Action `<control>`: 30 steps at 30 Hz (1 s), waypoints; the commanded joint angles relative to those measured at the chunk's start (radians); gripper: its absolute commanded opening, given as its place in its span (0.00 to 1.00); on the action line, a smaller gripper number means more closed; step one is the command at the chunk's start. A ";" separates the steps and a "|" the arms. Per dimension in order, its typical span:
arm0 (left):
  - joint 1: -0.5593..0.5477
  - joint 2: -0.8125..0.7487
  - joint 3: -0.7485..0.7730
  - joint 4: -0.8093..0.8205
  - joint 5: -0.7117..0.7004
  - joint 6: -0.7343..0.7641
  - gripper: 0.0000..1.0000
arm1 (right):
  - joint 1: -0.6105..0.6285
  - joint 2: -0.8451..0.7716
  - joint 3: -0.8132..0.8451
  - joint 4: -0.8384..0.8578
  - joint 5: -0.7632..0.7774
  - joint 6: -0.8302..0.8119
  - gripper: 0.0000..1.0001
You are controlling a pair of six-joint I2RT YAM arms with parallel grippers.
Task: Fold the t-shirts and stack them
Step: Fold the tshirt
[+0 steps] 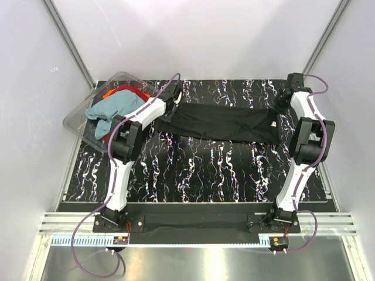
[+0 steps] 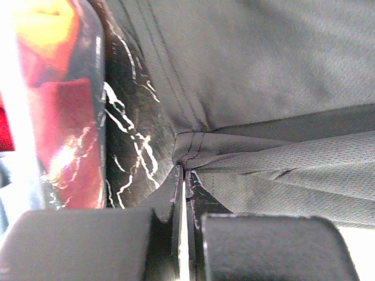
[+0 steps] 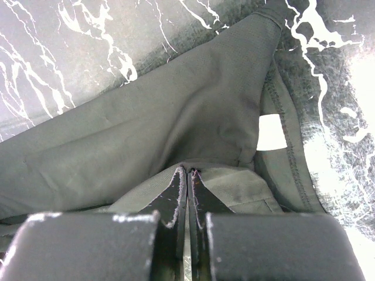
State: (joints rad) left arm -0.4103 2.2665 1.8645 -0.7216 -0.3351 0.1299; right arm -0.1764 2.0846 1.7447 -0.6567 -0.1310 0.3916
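The black t-shirt [image 1: 222, 123] lies stretched in a long band across the far half of the table. My left gripper [image 1: 174, 100] is at its left end and my right gripper [image 1: 281, 105] at its right end. In the left wrist view the left gripper [image 2: 184, 170] is shut on a hemmed corner of the black shirt [image 2: 263, 70]. In the right wrist view the right gripper [image 3: 188, 171] is shut on a fold of the black shirt [image 3: 176, 117], beside its white label [image 3: 270, 132]. The teal-blue t-shirt [image 1: 117, 108] and the red-orange t-shirt [image 1: 120, 92] lie crumpled in the tub.
A clear plastic tub [image 1: 79, 120] stands at the far left, partly off the black marbled mat [image 1: 205, 170]. Its wall [image 2: 53, 117] shows close to the left of my left gripper. White walls enclose the back and both sides.
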 commanded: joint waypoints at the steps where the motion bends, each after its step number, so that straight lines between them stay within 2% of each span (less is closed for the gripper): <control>1: 0.005 0.004 0.058 -0.004 -0.048 -0.012 0.03 | 0.005 0.003 0.052 -0.006 -0.015 -0.017 0.02; 2: 0.005 0.004 0.059 -0.004 -0.048 -0.010 0.04 | 0.005 0.005 0.047 -0.007 -0.015 -0.013 0.04; 6: 0.002 0.005 0.067 -0.016 -0.088 -0.021 0.27 | 0.005 0.002 0.039 -0.021 -0.015 0.001 0.13; 9: -0.010 -0.036 0.064 -0.033 -0.097 -0.039 0.36 | 0.005 -0.011 0.045 -0.055 0.025 0.024 0.21; 11: -0.016 -0.068 0.058 -0.038 -0.085 -0.058 0.38 | 0.005 -0.037 0.052 -0.087 0.047 0.047 0.24; 15: -0.022 -0.171 0.009 -0.053 0.051 -0.163 0.40 | 0.005 -0.116 0.029 -0.136 0.085 0.098 0.31; 19: -0.022 -0.268 -0.068 -0.052 0.178 -0.234 0.41 | 0.005 -0.228 -0.086 -0.141 0.076 0.131 0.33; 25: -0.015 -0.280 -0.174 -0.024 0.248 -0.346 0.41 | 0.003 -0.273 -0.210 -0.130 0.062 0.145 0.32; 30: 0.030 -0.223 -0.177 -0.007 0.243 -0.421 0.41 | -0.003 -0.255 -0.257 -0.116 0.048 0.164 0.31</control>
State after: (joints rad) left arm -0.4160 2.0121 1.6913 -0.7609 -0.1188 -0.2115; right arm -0.1768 1.8225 1.5074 -0.7799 -0.0723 0.5308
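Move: The folded black t-shirt lies flat under both hands, their fingertips still on its folded-over layer. Its near-left corner is about 4 cm back and 1 cm left of the left hand, 1 cm lower; the bin of clothes is centred some 23 cm left and 2 cm ahead. The right hand has the shirt's near edge about 9 cm straight back and 1 cm lower, with the white neck tag roughly 6 cm right, level with the hand. The t-shirt's folded layer is let go at both ends as the fingers open partway. The left hand lifts clear by about 8 cm while drawing back and right, then sinks some 3 cm, rolling about 20 degrees left side down, and ends above bare table just past the near edge. The right hand pulls back about 8 cm towards the near edge, rising and then dipping again. ##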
